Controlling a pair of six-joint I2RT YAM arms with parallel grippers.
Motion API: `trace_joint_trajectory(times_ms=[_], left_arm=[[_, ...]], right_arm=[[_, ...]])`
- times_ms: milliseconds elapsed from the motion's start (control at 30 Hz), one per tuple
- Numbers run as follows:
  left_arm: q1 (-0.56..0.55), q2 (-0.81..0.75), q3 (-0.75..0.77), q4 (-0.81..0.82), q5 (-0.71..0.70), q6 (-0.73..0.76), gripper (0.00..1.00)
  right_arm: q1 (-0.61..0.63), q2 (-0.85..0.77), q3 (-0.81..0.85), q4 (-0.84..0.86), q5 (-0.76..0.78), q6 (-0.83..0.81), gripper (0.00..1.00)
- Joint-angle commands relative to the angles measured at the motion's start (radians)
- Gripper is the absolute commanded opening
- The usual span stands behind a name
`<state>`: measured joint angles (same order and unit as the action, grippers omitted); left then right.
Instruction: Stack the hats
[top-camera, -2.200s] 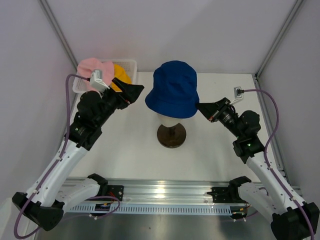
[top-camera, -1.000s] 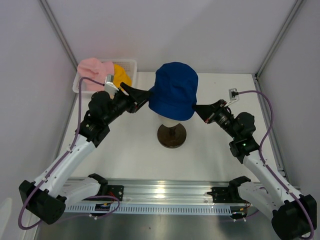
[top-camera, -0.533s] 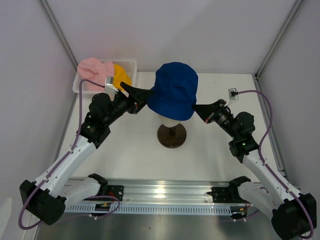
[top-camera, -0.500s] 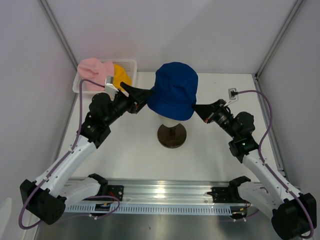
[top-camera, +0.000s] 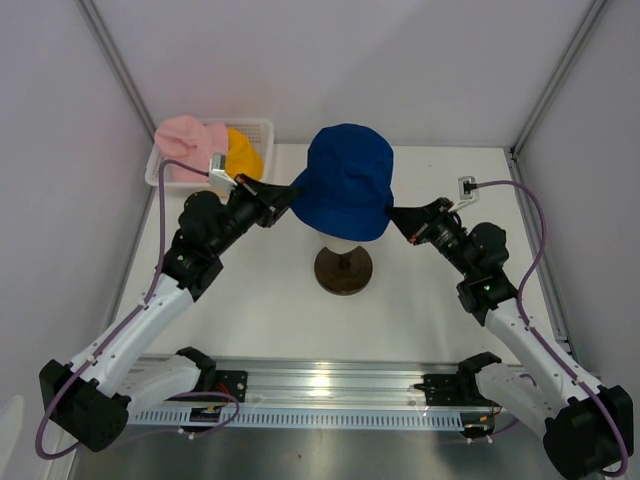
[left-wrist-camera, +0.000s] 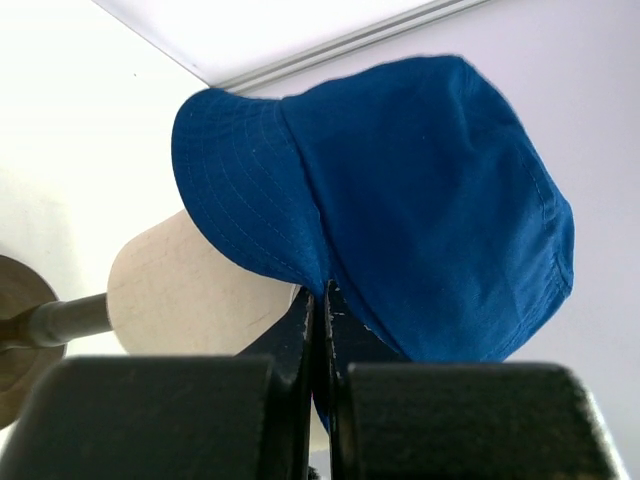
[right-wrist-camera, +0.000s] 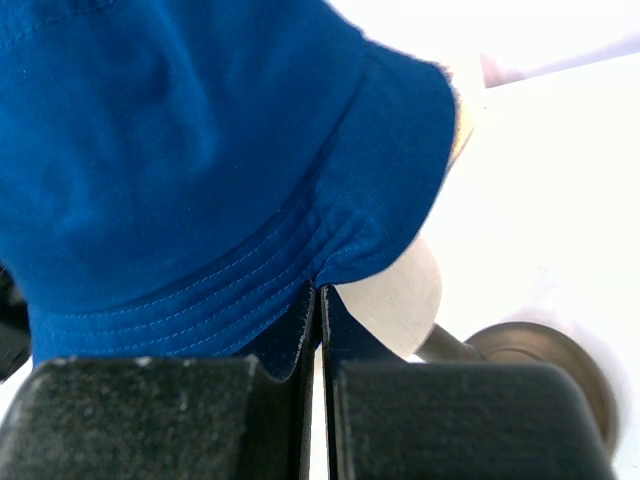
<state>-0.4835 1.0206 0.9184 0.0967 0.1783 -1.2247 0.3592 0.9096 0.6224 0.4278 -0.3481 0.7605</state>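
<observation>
A dark blue hat sits over the cream mannequin head in the middle of the table. My left gripper is shut on the hat's left brim; in the left wrist view its jaws pinch the blue hat's edge beside the head. At the opposite side my right gripper is shut on the right brim, and its wrist view shows the gripper clamping the stitched blue hat. A pink hat and a yellow-orange hat lie at the back left.
The pink and yellow-orange hats rest in a white mesh basket in the back left corner. The mannequin head stands on a dark round base. White walls enclose the table on three sides.
My left gripper, open around the left brim half a second ago, has closed on it. The right gripper has kept its hold, and the hat has barely shifted.
</observation>
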Motion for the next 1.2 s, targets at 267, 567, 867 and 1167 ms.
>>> trace_joint_trajectory(times_ms=[267,567,867,1167], left_arm=[[-0.056,-0.07,-0.089,-0.058,-0.1,0.131,0.03],[-0.056,-0.157,-0.047,-0.155,-0.174,0.255,0.47],[0.017,-0.318,-0.006,-0.33,-0.451,0.438,0.89],[0.427,0.004,0.141,-0.281,-0.336,0.563,1.0]], right_arm=[[-0.002,0.029,0.063,-0.196,0.101,-0.09,0.0],[-0.012,0.034,0.23,-0.368,0.142,-0.174,0.62],[-0.192,0.034,0.47,-0.757,0.141,-0.259,0.99],[-0.244,0.046,0.45,-0.766,0.198,-0.276,0.99]])
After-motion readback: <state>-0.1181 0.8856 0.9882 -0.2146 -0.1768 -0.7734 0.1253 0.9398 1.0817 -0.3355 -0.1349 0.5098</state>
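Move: Both grippers pinch the blue hat's brim from opposite sides. The hat's middle lies about 9 cm right, 2 cm ahead and 3 cm above the left hand, and 9 cm left, 3 cm ahead and 5 cm above the right. The dummy head is below it: level fore-and-aft, 8 cm under the left hand. From there the yellow hat lies some 20 cm left, 25 ahead, 29 down; the pink one 30 left, 25 ahead, 27 down. Let go of the blue hat's brim on both sides: open each gripper fully and part the hands. Draw the left back a little, then swing it about 20 cm left, ending slightly forward, turning counter-clockwise and rolling its left side up. Take the right some 12 cm right and a little forward, rising then sinking partway, turning clockwise about 25 degrees. ##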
